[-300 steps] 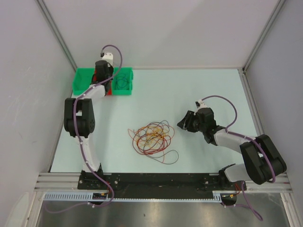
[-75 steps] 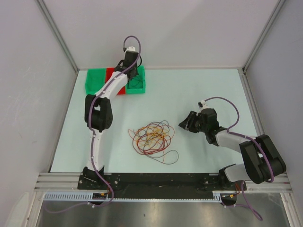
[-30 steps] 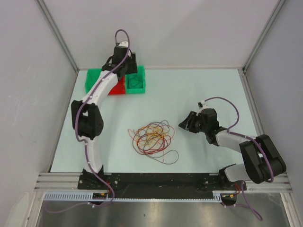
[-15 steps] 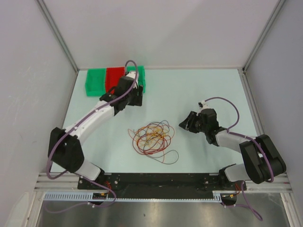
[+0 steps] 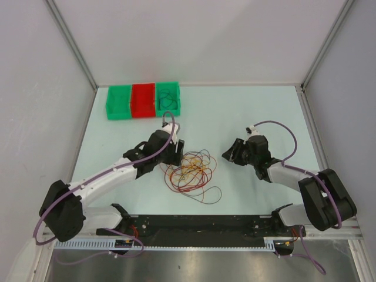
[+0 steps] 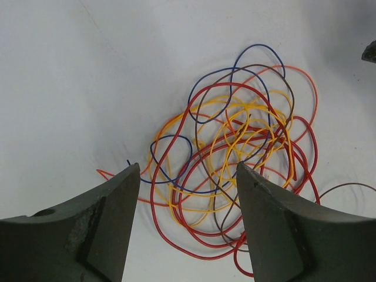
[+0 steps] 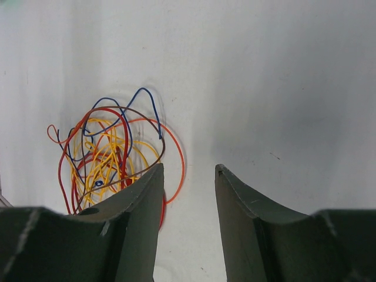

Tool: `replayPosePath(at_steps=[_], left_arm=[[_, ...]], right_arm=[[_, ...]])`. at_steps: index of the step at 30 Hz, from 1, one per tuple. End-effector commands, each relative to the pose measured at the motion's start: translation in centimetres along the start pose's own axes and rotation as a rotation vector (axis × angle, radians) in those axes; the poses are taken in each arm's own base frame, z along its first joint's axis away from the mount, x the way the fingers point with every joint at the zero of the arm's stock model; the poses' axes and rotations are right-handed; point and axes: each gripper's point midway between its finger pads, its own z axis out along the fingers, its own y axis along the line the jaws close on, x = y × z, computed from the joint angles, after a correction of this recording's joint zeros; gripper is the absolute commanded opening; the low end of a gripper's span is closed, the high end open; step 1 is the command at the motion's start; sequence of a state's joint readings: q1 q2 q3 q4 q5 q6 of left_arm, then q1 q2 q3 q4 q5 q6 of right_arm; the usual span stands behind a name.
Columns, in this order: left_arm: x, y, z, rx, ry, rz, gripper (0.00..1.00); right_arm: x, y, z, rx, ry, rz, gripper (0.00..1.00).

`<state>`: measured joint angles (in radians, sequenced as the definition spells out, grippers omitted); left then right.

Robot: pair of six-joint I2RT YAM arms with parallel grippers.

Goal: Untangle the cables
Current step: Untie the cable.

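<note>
The cables (image 5: 189,170) lie in one loose tangle of red, orange, yellow, blue and brown loops on the pale table, between the two arms. My left gripper (image 5: 175,151) hovers at the tangle's left edge, open, with nothing between its fingers. In the left wrist view the cables (image 6: 235,132) spread just beyond the left gripper (image 6: 188,166). My right gripper (image 5: 227,154) stays to the right of the pile, apart from it and open. In the right wrist view the cables (image 7: 106,154) sit left of the right gripper (image 7: 189,167), and bare table shows between its fingers.
At the back left stand three small bins in a row: a green bin (image 5: 119,101), a red bin (image 5: 143,100), and a second green bin (image 5: 169,107) with a dark wire (image 5: 167,97) coiled in it. Grey walls close in the table on three sides.
My left arm has swung from the bins at the back down to the left edge of the tangle. The right arm and the cables have not moved.
</note>
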<state>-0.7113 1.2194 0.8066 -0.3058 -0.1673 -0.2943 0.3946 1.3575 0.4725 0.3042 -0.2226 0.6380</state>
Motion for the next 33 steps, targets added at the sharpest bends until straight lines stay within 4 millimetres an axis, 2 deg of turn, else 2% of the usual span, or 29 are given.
replayPosePath(at_steps=[1,7,12,20,25,33], left_arm=[[-1.1,-1.8,0.8,0.086,-0.071,-0.033,0.70],[-0.2,-1.8,2.6,0.074,-0.041,-0.011,0.67],[1.9,-0.4,4.1,-0.011,0.021,-0.023,0.63],[4.1,0.6,4.7,-0.050,0.045,-0.043,0.59],[5.3,1.1,5.5,-0.076,0.082,-0.040,0.53],[6.1,1.8,6.2,-0.122,0.102,-0.029,0.45]], right_arm=[[-0.8,0.6,-0.2,-0.011,-0.034,-0.002,0.46],[-0.8,0.5,-0.1,-0.010,-0.033,0.002,0.46],[-0.8,0.6,0.0,-0.014,-0.030,0.006,0.46],[-0.7,0.5,0.2,-0.021,-0.016,0.008,0.46],[-0.6,0.6,0.2,-0.024,-0.011,0.008,0.46],[-0.6,0.5,0.2,-0.020,-0.009,0.010,0.46]])
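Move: Nearly straight under the left hand, some 11 cm down and about 2 cm nearer the base, lies the left side of the cables, where the thick red cable runs through a small blue loop. The middle of the tangle is about 4 cm back and 5 cm right of the hand. The loose red end lies some 6 cm to its left and 1 cm ahead. From the right hand, that left side of the cables is roughly 21 cm left, 4 cm back and 5 cm down. Down by about 9 cm, the left hand sinks almost straight onto the left side of the cable tangle, drifting a little right and back again on the way. The wrist tips the fingers some 10 degrees steeper and the jaws close part way, from wide to about half open, ending straddling the red cable and small blue loop just above them; no grip is seen. ##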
